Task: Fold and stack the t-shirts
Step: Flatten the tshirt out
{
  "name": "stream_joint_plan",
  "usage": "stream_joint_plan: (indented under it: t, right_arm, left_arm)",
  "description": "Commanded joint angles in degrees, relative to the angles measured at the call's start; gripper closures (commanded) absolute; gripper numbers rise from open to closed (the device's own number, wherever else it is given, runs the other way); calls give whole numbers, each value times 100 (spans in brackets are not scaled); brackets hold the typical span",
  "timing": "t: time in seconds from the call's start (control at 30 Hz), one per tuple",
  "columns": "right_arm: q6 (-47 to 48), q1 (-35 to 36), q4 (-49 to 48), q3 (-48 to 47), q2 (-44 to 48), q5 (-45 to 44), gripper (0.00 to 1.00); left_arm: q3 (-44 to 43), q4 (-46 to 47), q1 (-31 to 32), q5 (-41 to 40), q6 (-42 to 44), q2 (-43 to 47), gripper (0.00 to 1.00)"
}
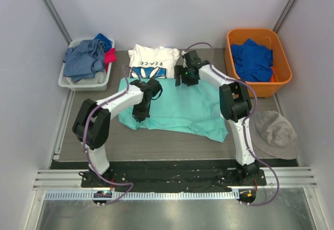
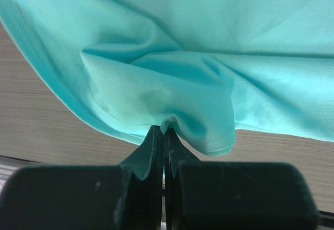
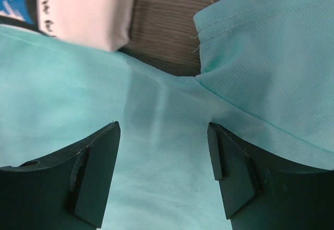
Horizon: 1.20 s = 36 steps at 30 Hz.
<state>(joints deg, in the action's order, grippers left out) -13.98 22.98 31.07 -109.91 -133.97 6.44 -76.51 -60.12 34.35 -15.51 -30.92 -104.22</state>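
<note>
A mint-teal t-shirt (image 1: 180, 107) lies spread across the middle of the table. Behind it sits a folded white t-shirt (image 1: 152, 61) printed "PEACE" with blue petals. My left gripper (image 1: 140, 116) is at the teal shirt's near left part, shut on a pinch of its fabric (image 2: 167, 121), which bunches up at the fingertips. My right gripper (image 1: 183, 79) hovers over the teal shirt's far edge by the white shirt, open, its fingers (image 3: 94, 172) wide apart above flat teal cloth (image 3: 162, 152) with nothing between them. A corner of the white shirt (image 3: 83, 11) shows in the right wrist view.
A white basket (image 1: 73, 83) of grey-blue and red clothes stands at the back left. An orange bin (image 1: 282, 73) with a royal blue garment (image 1: 253, 59) stands at the back right. A grey hat (image 1: 274, 132) lies on the table's right side.
</note>
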Motion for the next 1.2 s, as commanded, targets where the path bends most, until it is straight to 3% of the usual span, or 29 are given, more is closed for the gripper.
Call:
stream_joint_plan:
  t: [0.0,0.27,0.5,0.83,0.97,1.17]
  right_arm:
    - [-219,-277,444,391,64,-573,24]
    - [-307,-356,189,593,468,-126,24]
    - [-509,-303,154,1146,1908,86,24]
    - [-1642,-268,171,4781,5405,-1372,24]
    - [-2091,-268,320,5725,6784,-1882,26]
    - [-2531,-286,391,6552,7411,-2015,30]
  left_arm:
    - [-241,-9,-95,-268,174,165,100]
    - [-189,-141,-218,-462,279,481,100]
    - [-40,-246,-262,-462,358,807,100]
    - [92,-220,-253,-340,446,1150,100]
    - [189,-167,-253,-234,455,1229,100]
    - [321,-97,-262,-93,446,1361,100]
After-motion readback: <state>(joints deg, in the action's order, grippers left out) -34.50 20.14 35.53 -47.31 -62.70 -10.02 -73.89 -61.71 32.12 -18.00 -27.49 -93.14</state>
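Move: The right hand, open on the teal t-shirt near its far edge, is bound for the shirt's near-right corner, some 29 cm back and 17 cm to its right, at about the same height. A sleeve lies about 10 cm right and 3 cm ahead of this hand, the white t-shirt about 11 cm left and 9 cm ahead. The left hand already has the near-left corner between its fingertips; the near-right corner is roughly 34 cm to its right, 7 cm back and 4 cm lower. The right fingertips, resting on the teal cloth, first drag about 4 cm rightward along its far part, then lift off. The hand arcs up and sweeps back some 24 cm and farther right towards the near-right corner, turning about 30 degrees clockwise, sinking again at the end with fingers still wide. Meanwhile the left hand keeps its pinch on the near-left corner and eases it up about 5 cm and slightly left. ##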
